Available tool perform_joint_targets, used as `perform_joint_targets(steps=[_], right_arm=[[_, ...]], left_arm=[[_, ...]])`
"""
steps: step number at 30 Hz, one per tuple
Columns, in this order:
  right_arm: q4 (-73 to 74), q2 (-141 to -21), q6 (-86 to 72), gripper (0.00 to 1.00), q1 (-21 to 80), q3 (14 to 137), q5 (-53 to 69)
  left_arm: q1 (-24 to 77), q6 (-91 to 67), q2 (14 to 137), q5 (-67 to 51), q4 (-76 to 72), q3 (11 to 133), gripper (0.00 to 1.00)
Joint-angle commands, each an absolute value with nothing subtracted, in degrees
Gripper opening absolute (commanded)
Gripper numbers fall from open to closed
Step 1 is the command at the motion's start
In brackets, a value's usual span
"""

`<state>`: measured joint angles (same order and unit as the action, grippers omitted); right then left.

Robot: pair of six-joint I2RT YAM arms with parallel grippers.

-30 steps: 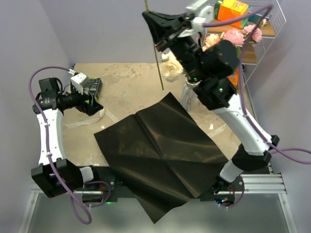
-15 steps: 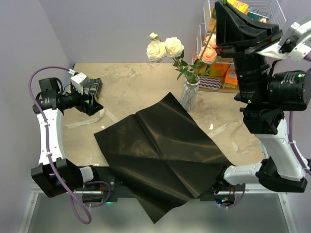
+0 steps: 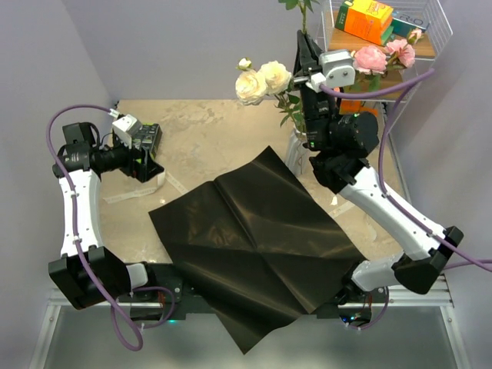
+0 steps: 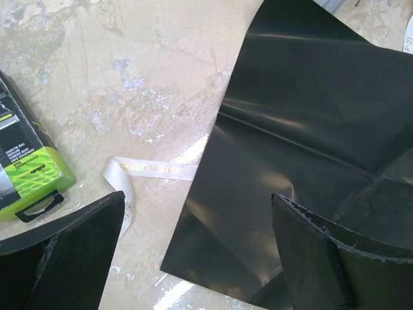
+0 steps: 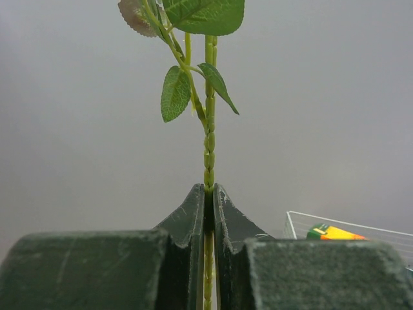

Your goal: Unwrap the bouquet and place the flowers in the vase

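Note:
My right gripper (image 3: 301, 44) points level toward the back above the vase (image 3: 294, 152), shut on a long green rose stem (image 5: 209, 129) with leaves; the bloom is out of view. The clear glass vase is half hidden behind my right arm, and cream roses (image 3: 261, 79) stand up out of it. The black paper sheet (image 3: 254, 238) lies unfolded and flat in the middle of the table. A beige ribbon (image 4: 148, 169) lies by its left corner. My left gripper (image 3: 150, 166) hovers at the left, open and holding nothing, over the paper's edge (image 4: 284, 116).
A white wire shelf (image 3: 430, 31) with orange boxes stands at the back right, pink roses (image 3: 380, 58) showing in front of it. A green and black box (image 4: 26, 174) lies at the left near my left gripper. More ribbon (image 3: 342, 204) lies right of the paper.
My right arm has swung left from the far right, carrying the stem to above the vase. The left arm, paper and ribbon have not moved.

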<state>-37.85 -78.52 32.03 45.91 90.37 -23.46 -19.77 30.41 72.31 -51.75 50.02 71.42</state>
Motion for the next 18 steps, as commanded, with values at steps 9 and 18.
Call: perform_joint_targets(steps=[9, 18], right_arm=[[-60.09, -80.32, 29.53, 0.0, 37.18, 84.47, -25.93], [-71.61, -84.72, 31.55, 0.0, 34.45, 80.6, -28.55]], left_arm=[[-20.13, 29.79, 73.74, -53.17, 46.76, 72.33, 0.99], [-20.21, 30.15, 75.06, -52.38, 46.32, 72.77, 0.99]])
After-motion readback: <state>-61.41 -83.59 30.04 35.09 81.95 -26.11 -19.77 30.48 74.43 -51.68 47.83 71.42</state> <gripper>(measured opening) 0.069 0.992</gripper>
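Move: The vase I'm taking the held flower to stands about 9 cm ahead of my right hand and 6 cm to its right, its middle roughly 43 cm below. The white roses in it lean out some 14 cm ahead, 7 cm left and 20 cm down; the pink roses are about 9 cm ahead, 21 cm right and 10 cm down. From my left hand the vase is about 10 cm ahead, 43 cm right and 4 cm lower. With the flower's stem still pinched high above the table, I swing my right hand about 6 cm to the right, closing in on the vase, then ease it forward and down as the sideways travel dies out. Meanwhile the upward-slanting fingers swing some 15 degrees to the right; they stay shut on the stem. ##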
